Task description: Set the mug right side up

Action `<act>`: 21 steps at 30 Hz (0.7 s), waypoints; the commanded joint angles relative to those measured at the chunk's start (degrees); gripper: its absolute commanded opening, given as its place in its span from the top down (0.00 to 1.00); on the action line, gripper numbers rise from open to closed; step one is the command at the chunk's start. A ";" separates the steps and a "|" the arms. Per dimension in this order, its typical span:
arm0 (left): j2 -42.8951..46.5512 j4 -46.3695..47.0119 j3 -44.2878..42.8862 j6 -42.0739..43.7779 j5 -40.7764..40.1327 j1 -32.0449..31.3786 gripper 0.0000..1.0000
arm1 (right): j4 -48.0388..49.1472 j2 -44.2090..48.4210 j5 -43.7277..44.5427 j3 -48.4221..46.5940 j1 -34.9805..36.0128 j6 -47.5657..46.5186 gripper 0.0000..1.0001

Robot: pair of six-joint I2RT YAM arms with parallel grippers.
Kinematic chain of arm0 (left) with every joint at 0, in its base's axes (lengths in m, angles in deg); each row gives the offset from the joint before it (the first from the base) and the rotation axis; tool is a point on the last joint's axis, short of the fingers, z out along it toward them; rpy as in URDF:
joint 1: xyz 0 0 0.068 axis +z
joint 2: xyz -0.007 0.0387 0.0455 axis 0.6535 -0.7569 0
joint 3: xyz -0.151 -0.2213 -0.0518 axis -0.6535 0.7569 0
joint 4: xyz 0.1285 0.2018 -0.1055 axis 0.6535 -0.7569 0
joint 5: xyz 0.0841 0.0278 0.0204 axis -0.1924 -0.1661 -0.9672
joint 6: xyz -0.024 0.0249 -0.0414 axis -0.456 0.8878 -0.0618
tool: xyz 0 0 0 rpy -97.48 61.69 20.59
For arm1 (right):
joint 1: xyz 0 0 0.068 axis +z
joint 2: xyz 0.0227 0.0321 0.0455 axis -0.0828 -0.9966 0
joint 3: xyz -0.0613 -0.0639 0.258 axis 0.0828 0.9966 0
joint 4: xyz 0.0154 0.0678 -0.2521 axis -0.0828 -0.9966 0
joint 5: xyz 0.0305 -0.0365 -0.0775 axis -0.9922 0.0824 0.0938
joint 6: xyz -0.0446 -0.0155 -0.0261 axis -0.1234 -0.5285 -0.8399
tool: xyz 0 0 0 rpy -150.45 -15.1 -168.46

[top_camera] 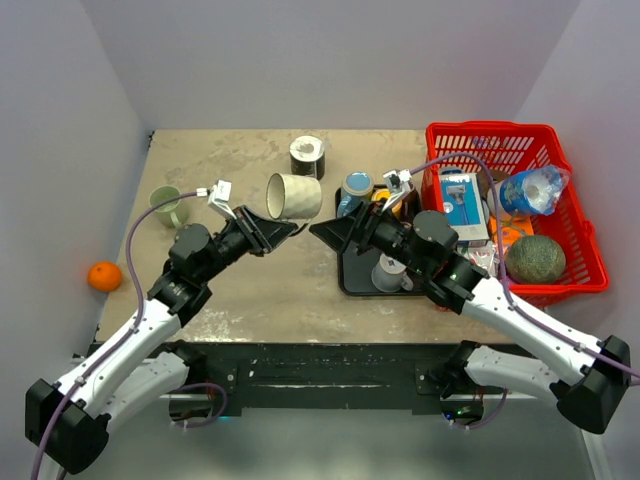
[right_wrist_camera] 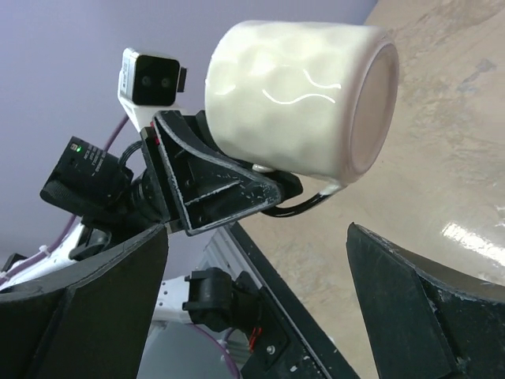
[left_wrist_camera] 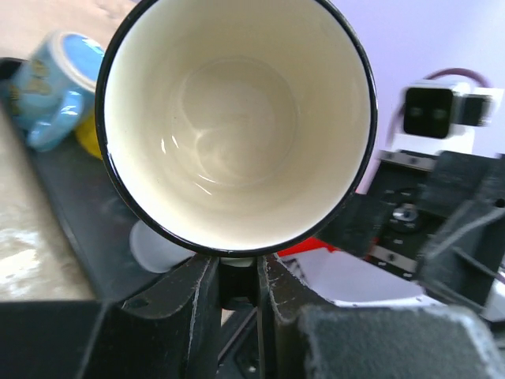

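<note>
The mug is cream with a dark rim and a dark handle. It hangs on its side above the table, with its mouth towards the left arm. My left gripper is shut on the handle below the body. The left wrist view looks straight into the mug, with the left gripper pinched on the handle under the rim. From the right wrist view I see the mug from its base side. My right gripper stands wide open, apart from the mug and holding nothing. The right gripper sits just right of the left one.
A black tray right of centre holds a blue mug and a pale cup. A red basket at the right holds a melon and packages. A dark cup, a green mug and an orange sit around the table.
</note>
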 commanded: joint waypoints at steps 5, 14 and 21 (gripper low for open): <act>-1.16 -9.23 -9.76 14.07 -14.03 -0.06 1.00 | -13.60 6.51 10.28 -4.04 0.06 -3.05 0.01; -13.19 -30.41 -23.83 30.06 -37.68 0.12 1.00 | -29.33 7.21 21.01 -9.41 0.06 0.45 0.01; -20.14 -36.49 -25.42 33.06 -44.55 4.49 1.00 | -31.89 9.85 23.12 -8.27 0.14 2.13 0.01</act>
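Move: The left hand already holds the cream mug sideways by its handle. The open table it is carried towards lies about 15 cm ahead, 13 cm to its left and some 30 cm below. The green mug stands about 20 cm ahead and 33 cm left, the black canister about 35 cm ahead and 2 cm right, both roughly 25 cm lower. From the empty right hand, the cream mug is about 5 cm ahead, 3 cm left and slightly higher. Keeping its pinch on the handle, the left hand carries the cream mug away from the right hand in one quickening sweep, about 10 cm left and as much forward while sinking some 8 cm over the open table, and rolls its left side up by nearly 50 degrees as it swings counter-clockwise, bringing the mug's mouth from facing left towards facing up. The right hand, already open and clear of the mug, backs off about 7 cm to the right towards the tray, dips a little near the end and turns clockwise by some 20 degrees, its fingers staying wide open. ##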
